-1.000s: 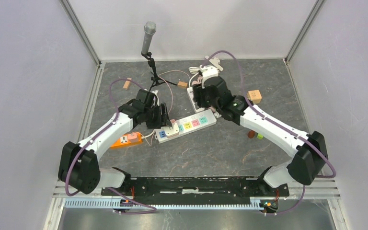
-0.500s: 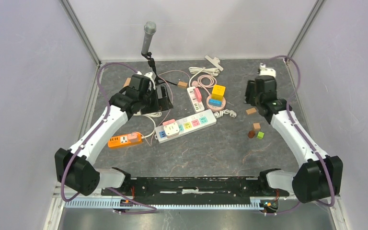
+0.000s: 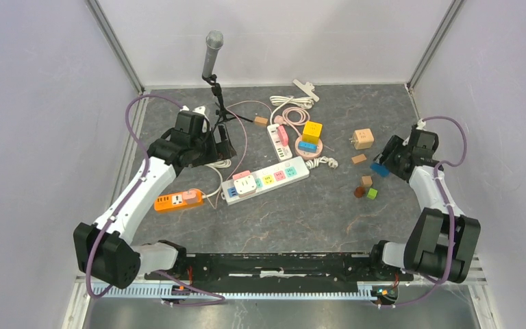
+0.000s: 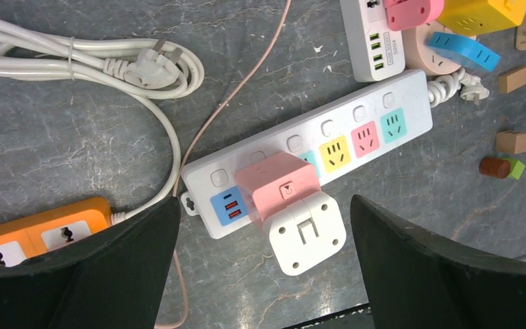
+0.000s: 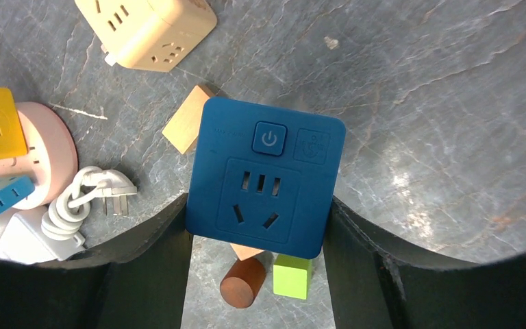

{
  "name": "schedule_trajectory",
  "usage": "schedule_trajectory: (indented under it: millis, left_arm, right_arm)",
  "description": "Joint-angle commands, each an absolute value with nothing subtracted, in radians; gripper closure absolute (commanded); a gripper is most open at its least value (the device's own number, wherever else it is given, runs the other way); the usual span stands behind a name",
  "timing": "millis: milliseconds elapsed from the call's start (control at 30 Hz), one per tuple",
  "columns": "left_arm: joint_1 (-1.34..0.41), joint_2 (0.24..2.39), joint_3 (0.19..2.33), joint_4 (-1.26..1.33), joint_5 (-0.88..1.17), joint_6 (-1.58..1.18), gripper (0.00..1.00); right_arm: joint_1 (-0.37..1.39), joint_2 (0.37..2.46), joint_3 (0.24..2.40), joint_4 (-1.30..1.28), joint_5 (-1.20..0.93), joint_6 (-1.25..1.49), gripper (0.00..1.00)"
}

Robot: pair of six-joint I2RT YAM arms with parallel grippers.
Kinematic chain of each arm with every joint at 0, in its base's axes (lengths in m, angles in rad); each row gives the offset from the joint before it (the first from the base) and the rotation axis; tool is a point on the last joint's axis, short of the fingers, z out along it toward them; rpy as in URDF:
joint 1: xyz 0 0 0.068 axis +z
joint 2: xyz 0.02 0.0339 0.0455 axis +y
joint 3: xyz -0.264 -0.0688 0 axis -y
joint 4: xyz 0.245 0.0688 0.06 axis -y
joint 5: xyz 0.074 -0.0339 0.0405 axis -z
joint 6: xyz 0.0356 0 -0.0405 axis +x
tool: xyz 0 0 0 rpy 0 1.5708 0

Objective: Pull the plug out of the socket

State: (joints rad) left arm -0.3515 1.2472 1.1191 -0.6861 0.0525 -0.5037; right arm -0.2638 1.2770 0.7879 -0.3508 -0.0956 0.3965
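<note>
My right gripper [image 3: 385, 164] is shut on a dark blue square plug [image 5: 266, 179] with a power button and socket holes on its face, and holds it above the table at the right side [image 3: 379, 169]. The long white socket strip [image 3: 294, 171] lies in the middle, with a pink adapter [image 4: 281, 184] and a white adapter [image 4: 306, 233] stuck in its left end. My left gripper [image 3: 224, 142] hangs open above and behind that end. In the left wrist view its fingers [image 4: 424, 274] stand wide on either side of the adapters, touching nothing.
An orange strip [image 3: 178, 200] lies left of the white one. A microphone stand [image 3: 212, 55], a coiled white cable [image 4: 109, 62], a short white strip [image 3: 279, 137] and a round pink socket [image 3: 309, 140] stand behind. A beige cube [image 3: 363, 138], wood blocks [image 3: 366, 181] and a green block [image 3: 372, 194] lie right.
My left gripper has opened and drawn back up and left from the pink adapter. My right arm has swung from the table's middle to the right edge, the blue plug in its jaws.
</note>
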Motion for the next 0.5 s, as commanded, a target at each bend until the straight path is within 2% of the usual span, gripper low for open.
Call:
schedule_trajectory:
  millis: [0,267,400,467]
  left_arm:
    - [-0.335,1.233,1.104,-0.67,0.035,-0.527,0.0]
    - [-0.334,1.285,1.083,-0.671,0.075,-0.558,0.0]
    - [-0.334,1.303,1.093,-0.684,0.063,-0.562,0.0]
    - [-0.334,1.31,1.1,-0.694,0.052,-0.56,0.0]
  right_arm:
    - [-0.29,1.317,0.775,-0.243,-0.261,0.403,0.57]
    - [-0.309,1.367,0.746,-0.207,-0.304,0.407,0.27]
    - [-0.31,1.359,0.746,-0.241,-0.243,0.38,0.04]
    - [-0.309,1.355,0.75,-0.255,-0.211,0.373,0.02]
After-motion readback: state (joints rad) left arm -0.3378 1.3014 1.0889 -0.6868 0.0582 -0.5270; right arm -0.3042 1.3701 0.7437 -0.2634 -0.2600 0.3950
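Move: The right gripper still holds the blue plug; its place is the table spot about 6 cm below and 1 cm left. From this hand, a wooden cube lies 3 cm back and 4 cm left, a flat wooden block 4 cm ahead and 6 cm left, a green block 7 cm back and 2 cm left. The empty left gripper has the pink-and-white plug roughly 4 cm back, 4 cm right and 9 cm below; the white cable coil is about 5 cm ahead and 9 cm left. Lower the right gripper about 3 cm, easing slightly left beside the wooden cube and rolling its left side up some 10 degrees, then stop and open the fingers wide to let go of the blue plug. Meanwhile bring the wide-open left gripper down about 3 cm towards the pink-and-white plug on the long strip, tipping its fingers slightly further downward, still touching nothing. ##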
